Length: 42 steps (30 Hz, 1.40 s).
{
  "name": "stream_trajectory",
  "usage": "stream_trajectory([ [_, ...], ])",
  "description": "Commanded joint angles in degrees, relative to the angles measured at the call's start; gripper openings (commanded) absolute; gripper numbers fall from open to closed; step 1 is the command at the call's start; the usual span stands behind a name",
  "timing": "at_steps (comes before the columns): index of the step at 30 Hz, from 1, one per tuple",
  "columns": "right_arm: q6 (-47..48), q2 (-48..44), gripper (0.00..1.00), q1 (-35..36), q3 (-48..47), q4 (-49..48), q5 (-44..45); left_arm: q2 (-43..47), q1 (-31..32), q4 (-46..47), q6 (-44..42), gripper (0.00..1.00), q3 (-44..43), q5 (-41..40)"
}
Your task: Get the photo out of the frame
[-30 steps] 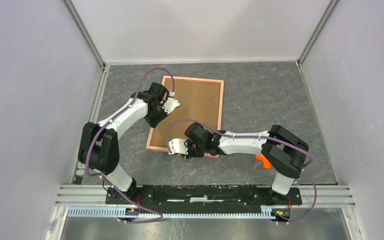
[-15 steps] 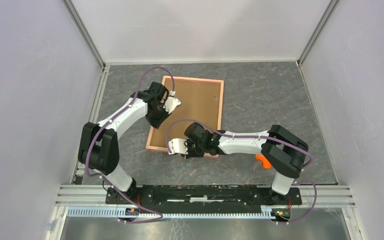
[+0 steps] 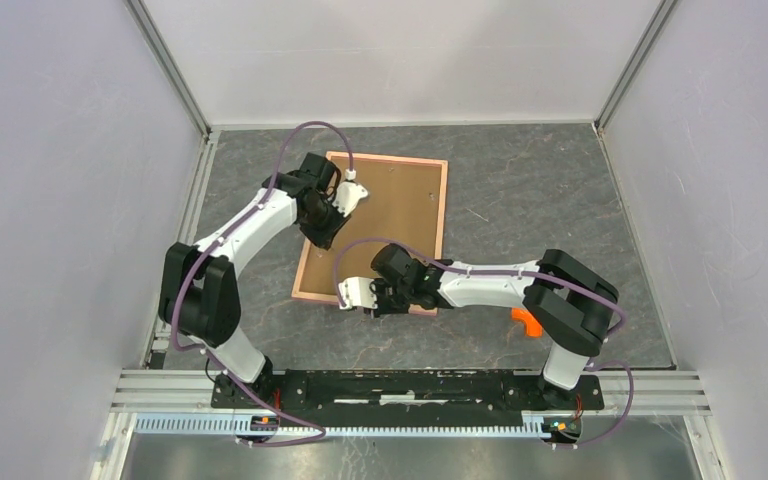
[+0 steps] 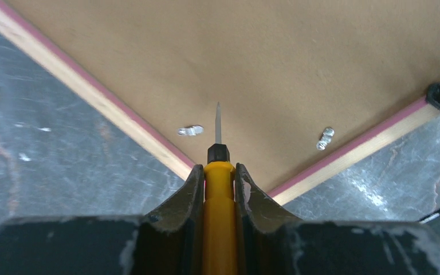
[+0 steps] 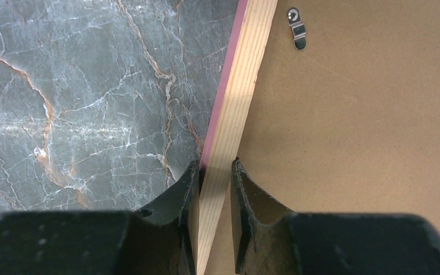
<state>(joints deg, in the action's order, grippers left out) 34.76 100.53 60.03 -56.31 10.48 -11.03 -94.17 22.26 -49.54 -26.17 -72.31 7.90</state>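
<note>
The frame (image 3: 390,215) lies face down on the table, brown fibreboard back up, pink rim around it. The photo is hidden under the back. My left gripper (image 3: 348,196) hovers over the frame's near left part, shut on a yellow screwdriver (image 4: 219,200). Its thin blade (image 4: 217,120) points at the brown back (image 4: 263,57), beside a small metal clip (image 4: 190,131). A second clip (image 4: 324,138) sits to the right. My right gripper (image 3: 352,293) is at the frame's near edge, its jaws closed on either side of the wooden rim (image 5: 238,114).
An orange piece (image 3: 526,322) lies on the grey marbled table near the right arm's base. Another metal clip (image 5: 297,27) sits on the back close to the rim. White walls enclose the table on three sides.
My left gripper has moved a little toward the far end of the frame with the screwdriver. The right gripper and the frame have stayed put.
</note>
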Motion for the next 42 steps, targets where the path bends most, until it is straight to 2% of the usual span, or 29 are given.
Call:
stream_trajectory([
  [1, 3.2, 1.7, 0.00, 0.1, 4.4, 14.7, -4.9, 0.1, -0.7, -0.6, 0.9, 0.02, -7.5, -4.5],
  [9, 3.8, 0.4, 0.00, 1.7, 6.8, 16.9, -5.8, -6.1, -1.8, -2.8, -1.5, 0.02, -18.0, -10.5],
  [20, 3.4, -3.3, 0.00, 1.9, 10.0, 17.7, -6.4, -15.2, -2.0, -2.6, -3.2, 0.02, -25.8, -16.2],
  [26, 3.5, -2.9, 0.00, 1.8, 9.6, 17.7, -6.7, -19.3, -2.2, -2.6, -4.0, 0.02, -28.7, -19.9],
  [42, 3.4, -2.4, 0.00, 1.9, 9.4, 17.7, -6.8, -25.2, -3.5, -2.7, -5.4, 0.02, -31.6, -21.5],
])
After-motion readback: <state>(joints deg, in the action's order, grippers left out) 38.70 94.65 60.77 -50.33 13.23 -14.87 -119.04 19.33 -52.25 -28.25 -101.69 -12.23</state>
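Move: For the left hand, which holds the screwdriver point down, the far clip on the frame's left rail lies about 21 cm ahead, 1 cm left and 8 cm below. At the same depth, the left rail's near clip is some 2 cm ahead and 1 cm left, while the front rail's clip is around 4 cm back and 5 cm right. From the right hand, gripping the front rail, the far clip is about 34 cm ahead and 8 cm left, at nearly its height. The left hand keeps hold of the screwdriver and carries it forward about 13.5 cm and slightly left, along the left rail away from its near clip, arching up some 5 cm and sinking back to its starting height as the wrist tilts about 20 degrees and brings the tip to the far clip. Meanwhile the right hand, still pinching the front rail, drags the frame some 3 cm back and 2.5 cm to the right, turning it a little counter-clockwise, then holds it still while the left hand finishes its descent. ##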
